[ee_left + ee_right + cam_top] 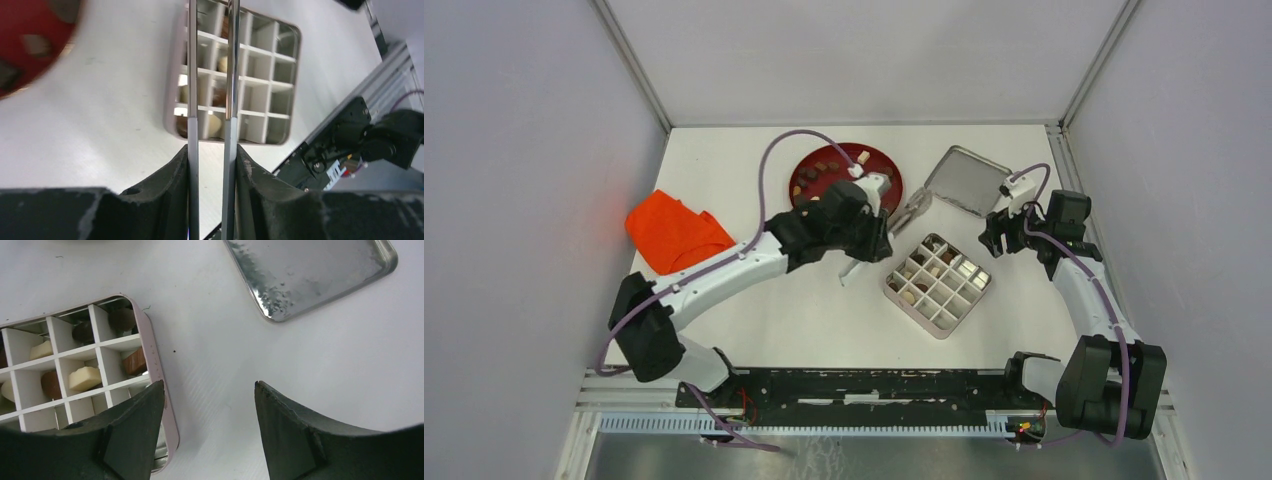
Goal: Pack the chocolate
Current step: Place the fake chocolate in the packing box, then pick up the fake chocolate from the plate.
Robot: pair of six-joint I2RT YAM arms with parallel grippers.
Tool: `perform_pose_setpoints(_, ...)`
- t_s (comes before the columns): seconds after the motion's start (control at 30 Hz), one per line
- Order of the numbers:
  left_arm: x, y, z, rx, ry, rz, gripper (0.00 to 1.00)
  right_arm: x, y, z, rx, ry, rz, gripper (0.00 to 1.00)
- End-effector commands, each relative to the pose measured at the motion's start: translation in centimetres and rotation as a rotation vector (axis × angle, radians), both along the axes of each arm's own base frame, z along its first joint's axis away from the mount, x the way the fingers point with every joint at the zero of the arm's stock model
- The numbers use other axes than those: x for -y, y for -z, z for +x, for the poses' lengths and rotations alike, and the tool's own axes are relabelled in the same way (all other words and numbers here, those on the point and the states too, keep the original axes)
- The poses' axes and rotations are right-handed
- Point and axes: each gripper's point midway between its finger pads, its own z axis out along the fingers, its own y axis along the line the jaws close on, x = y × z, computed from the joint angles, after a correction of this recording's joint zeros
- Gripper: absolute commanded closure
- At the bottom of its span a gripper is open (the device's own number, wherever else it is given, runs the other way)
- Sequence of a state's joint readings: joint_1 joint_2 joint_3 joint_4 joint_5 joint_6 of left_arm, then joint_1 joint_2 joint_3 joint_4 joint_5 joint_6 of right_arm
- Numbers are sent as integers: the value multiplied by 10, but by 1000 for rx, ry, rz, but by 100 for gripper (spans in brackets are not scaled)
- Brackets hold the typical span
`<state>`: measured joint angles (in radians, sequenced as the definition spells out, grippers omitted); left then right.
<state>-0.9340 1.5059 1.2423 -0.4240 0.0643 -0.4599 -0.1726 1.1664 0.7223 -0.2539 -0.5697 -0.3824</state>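
Several small pieces of chocolate lie on the red plate; more chocolate sits in cells of the pink divided box. My left gripper is shut on the metal tweezers. In the left wrist view the gripper pinches both arms of the tweezers, which run out over the box and its chocolate. Their tips are out of that view. My right gripper stands open and empty over bare table, just right of the box's rim.
A shiny metal lid lies upside down behind the box, also in the right wrist view as the lid. An orange cloth lies at the left. Grey walls close in the table on three sides.
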Motion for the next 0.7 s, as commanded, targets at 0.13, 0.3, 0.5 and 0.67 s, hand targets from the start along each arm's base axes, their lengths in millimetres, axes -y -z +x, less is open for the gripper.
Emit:
perform_pose_setpoints(0.13,-128,-4,60,17,-195,181,63,-11,-7,-1,23,-85,23,28)
perform_pose_setpoints(0.3,-178,19,71,-40,-223,384,63,-12,-8,-2,22,-94,25,28)
perform_pose_setpoints(0.5,-191,24,91,-46,-227,435,62,-14,-7,-3,17,-102,32,28)
perform_pose_setpoints(0.67,-191,32,103,-66,-202,484,62,-14,-6,-3,14,-103,32,28)
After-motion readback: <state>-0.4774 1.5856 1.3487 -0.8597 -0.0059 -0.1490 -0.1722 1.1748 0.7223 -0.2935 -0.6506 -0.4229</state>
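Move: The left hand holds the tongs; the chocolates at the plate's near-left rim lie about 12 cm ahead, 14 cm left and 16 cm below it. The plate's middle is some 17 cm ahead and 9 cm left, the packing box about 8 cm back and 15 cm right. From the right hand those chocolates are roughly 8 cm ahead, 42 cm left and 11 cm lower. The left hand swings the tongs about 19 cm left and 8 cm forward, turning, then sinks towards the plate's chocolates. ##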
